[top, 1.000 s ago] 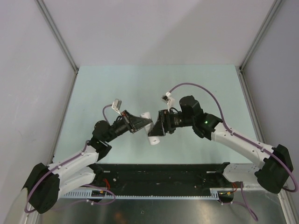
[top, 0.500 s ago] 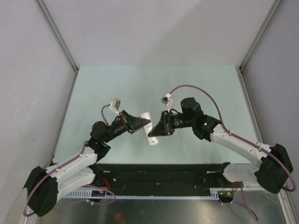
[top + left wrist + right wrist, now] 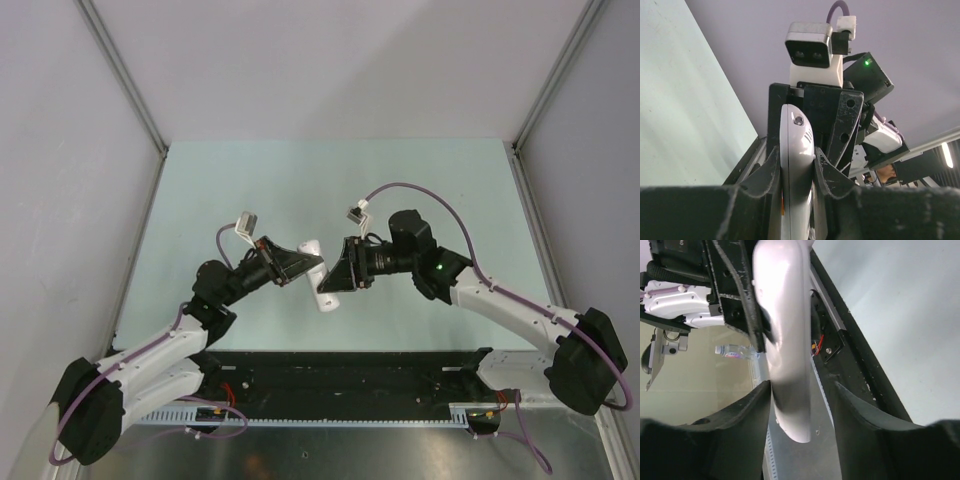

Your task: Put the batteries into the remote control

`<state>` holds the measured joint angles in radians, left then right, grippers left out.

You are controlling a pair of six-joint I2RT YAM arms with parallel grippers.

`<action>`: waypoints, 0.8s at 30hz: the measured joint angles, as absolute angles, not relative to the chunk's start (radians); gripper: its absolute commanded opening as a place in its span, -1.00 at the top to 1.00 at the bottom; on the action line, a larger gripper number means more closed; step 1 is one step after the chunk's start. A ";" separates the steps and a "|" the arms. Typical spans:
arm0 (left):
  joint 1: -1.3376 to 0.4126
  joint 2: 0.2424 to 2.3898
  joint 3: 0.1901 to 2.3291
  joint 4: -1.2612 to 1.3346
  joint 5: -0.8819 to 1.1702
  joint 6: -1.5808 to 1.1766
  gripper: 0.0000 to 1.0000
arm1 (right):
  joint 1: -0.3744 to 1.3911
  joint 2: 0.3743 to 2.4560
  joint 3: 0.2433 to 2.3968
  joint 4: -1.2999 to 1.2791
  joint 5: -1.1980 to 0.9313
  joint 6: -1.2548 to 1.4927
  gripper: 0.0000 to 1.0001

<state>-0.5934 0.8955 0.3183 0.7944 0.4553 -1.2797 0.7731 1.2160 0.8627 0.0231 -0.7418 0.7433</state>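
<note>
The white remote control (image 3: 322, 281) hangs in the air above the table, tilted, between the two grippers. My left gripper (image 3: 306, 267) is shut on it; in the left wrist view both fingers press the remote's (image 3: 796, 150) narrow sides. My right gripper (image 3: 340, 277) is open around the remote's other end; in the right wrist view the remote (image 3: 785, 335) lies against the left finger (image 3: 747, 412), with a gap to the right finger (image 3: 860, 415). No purple-blue or green battery shows in any view.
The pale green table (image 3: 400, 180) is bounded by grey walls on three sides. A black rail (image 3: 350, 375) runs along the near edge between the arm bases. The right wrist's camera (image 3: 810, 47) faces the left wrist view closely.
The right gripper and its wrist have hardly moved. The left gripper still holds the remote at almost the same place.
</note>
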 measured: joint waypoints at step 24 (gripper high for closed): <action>-0.593 0.952 0.342 0.764 0.448 -1.217 1.00 | 0.779 1.081 0.903 -0.245 -0.395 0.649 -0.60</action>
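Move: Around the near half of the remote control stand the right hand's half-open fingers, pointing left; the middle of the remote is about 2 cm ahead and 2 cm to the left of that hand, at about its height. The left gripper's fingertips, pinching the remote's far half, stand about 5 cm ahead and 4 cm to the left of the right hand. From the left hand, the remote's middle is some 3 cm back, 1 cm to the right and about level. Opening from half to wide, the right fingers clear the near half of the remote as the hand draws off about 5 cm to its right and forward, mostly late on, turning some 15 degrees clockwise with the fingertips dipping about 10. The left hand keeps its pinch and finally sinks about 1.5 cm, easing forward too. ##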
